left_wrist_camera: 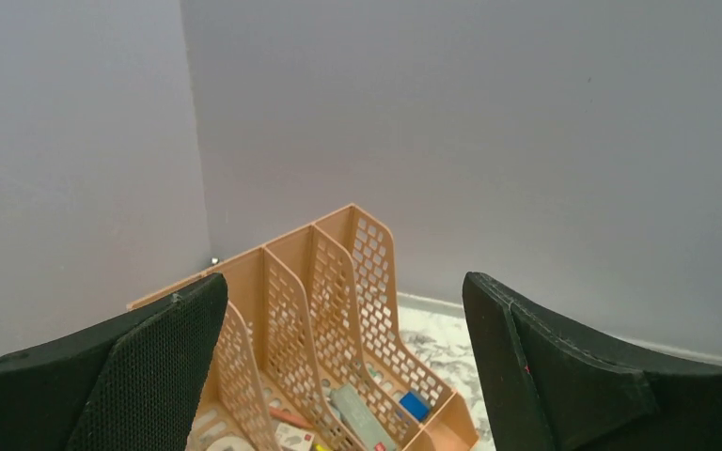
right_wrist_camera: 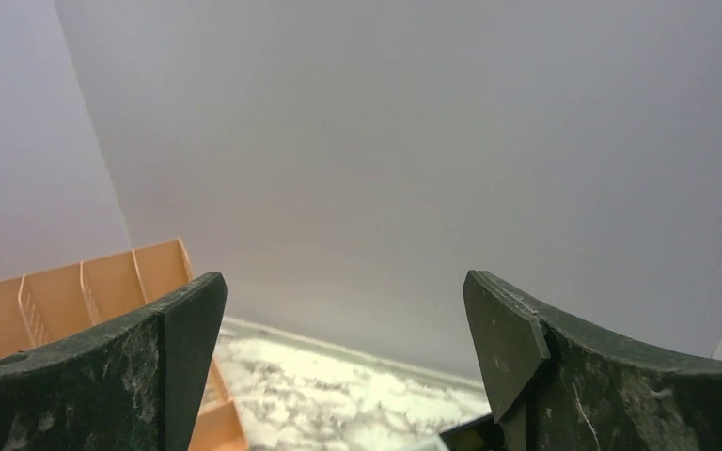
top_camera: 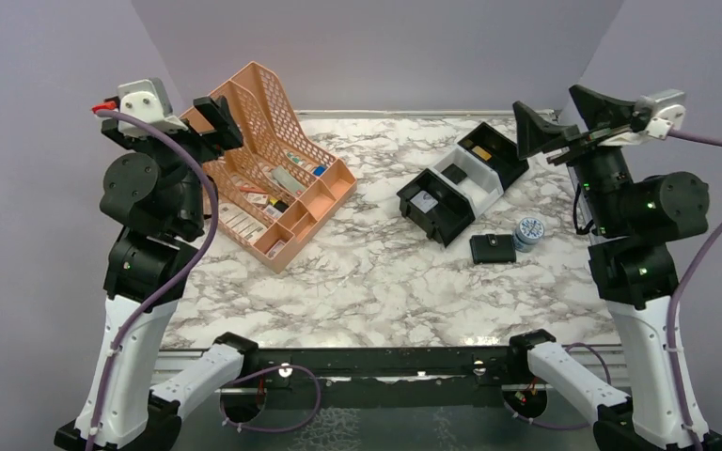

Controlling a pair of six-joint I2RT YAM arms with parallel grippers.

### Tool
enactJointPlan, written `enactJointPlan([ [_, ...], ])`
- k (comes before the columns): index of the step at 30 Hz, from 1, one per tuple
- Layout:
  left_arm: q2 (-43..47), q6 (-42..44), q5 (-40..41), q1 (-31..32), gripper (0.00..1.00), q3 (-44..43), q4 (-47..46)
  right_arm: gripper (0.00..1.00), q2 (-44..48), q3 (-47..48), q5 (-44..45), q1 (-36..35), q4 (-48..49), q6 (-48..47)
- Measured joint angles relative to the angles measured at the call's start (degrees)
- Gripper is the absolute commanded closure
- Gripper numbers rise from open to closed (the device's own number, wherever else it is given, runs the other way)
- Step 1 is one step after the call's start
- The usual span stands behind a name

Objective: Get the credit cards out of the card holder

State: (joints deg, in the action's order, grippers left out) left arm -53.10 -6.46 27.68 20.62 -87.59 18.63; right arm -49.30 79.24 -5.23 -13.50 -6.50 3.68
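The card holder (top_camera: 492, 247), a small black wallet, lies folded shut on the marble table, right of centre, with its snap tab facing up. The credit cards are hidden; none shows outside it. My right gripper (top_camera: 564, 117) hangs high above the table's far right, well behind and above the card holder, open with nothing between its fingers. In the right wrist view the right gripper (right_wrist_camera: 343, 280) faces the back wall. My left gripper (top_camera: 218, 122) is raised over the far left, open and holding nothing. In the left wrist view the left gripper (left_wrist_camera: 343, 282) faces the back wall, with the orange organiser low in view.
An orange mesh desk organiser (top_camera: 277, 178) with small items stands at the back left; it also shows as the organiser (left_wrist_camera: 376, 254) and the organiser (right_wrist_camera: 85, 282). A black-and-white three-compartment tray (top_camera: 461, 181) sits behind the card holder. A round blue-white tin (top_camera: 528, 231) touches the card holder's right side.
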Motion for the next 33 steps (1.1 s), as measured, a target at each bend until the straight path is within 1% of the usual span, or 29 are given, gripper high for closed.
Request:
enactJointPlan([
  [5,1.9,-1.0,-0.1,0.0,0.01,6.5,0.1,0.00,-0.2,-6.8,-2.6,0.5,-0.5,2.6],
  [9,3.6,-2.9,-1.9,0.0,0.01,13.0,0.5,0.00,-0.7,-13.0,-5.7,0.9,-1.3,5.2],
  [13,6.4,-6.9,-7.6,0.0,0.01,22.0,-0.2,0.00,-1.9,-18.7,-9.3,1.4,-2.6,7.9],
  [16,6.4,-10.2,-14.9,0.4,0.01,27.4,-0.7,0.00,-2.9,-22.6,-12.2,1.7,-3.8,10.0],
  [20,3.3,-14.2,-22.0,5.7,0.01,32.7,-1.1,0.00,-4.3,-26.4,-16.5,2.1,-5.0,12.7],
  [21,2.9,-14.9,-23.1,6.2,0.01,33.0,-0.9,0.00,-4.7,-27.1,-17.5,2.2,-5.3,13.3],
  [24,-1.4,-18.2,-25.7,14.1,0.01,36.9,-1.0,0.00,-5.7,-28.9,-20.2,2.4,-5.8,15.2],
  [27,-5.3,-21.6,-26.4,20.9,0.01,39.5,-0.8,0.00,-7.0,-30.3,-23.0,2.4,-6.4,17.1],
  [29,-7.8,-24.0,-25.9,24.3,0.01,41.1,0.4,0.00,-8.1,-30.6,-24.7,2.5,-6.8,18.1],
  [33,-12.2,-28.6,-22.2,26.8,0.01,42.8,4.4,0.00,-9.9,-30.6,-26.1,2.7,-7.7,19.3],
])
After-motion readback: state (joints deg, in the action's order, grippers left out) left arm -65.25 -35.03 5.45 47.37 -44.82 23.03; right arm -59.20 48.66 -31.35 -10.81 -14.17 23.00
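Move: The card holder lies some 54 cm below the right hand, about 5 cm ahead and 4 cm to its right. The round tin stands some 10 cm to the right of the holder and 2 cm farther out. The black-and-white box has its middle about 20 cm ahead of the right hand and 3 cm left. From the left hand, the holder is about 54 cm right, 4 cm ahead and 53 cm down; the orange tray's middle is roughly 15 cm ahead and 3 cm left. Both empty hands head down from their raised poses towards the card holder, fingers staying wide open, touching nothing. The left sinks some 40 cm, swinging about 22 cm right and finally slightly back, to the tray's near right side, tipping down about 60 degrees and turning clockwise. The right sinks about 32 cm and drifts 8 cm left, slowing, while tipping down and turning counter-clockwise. ##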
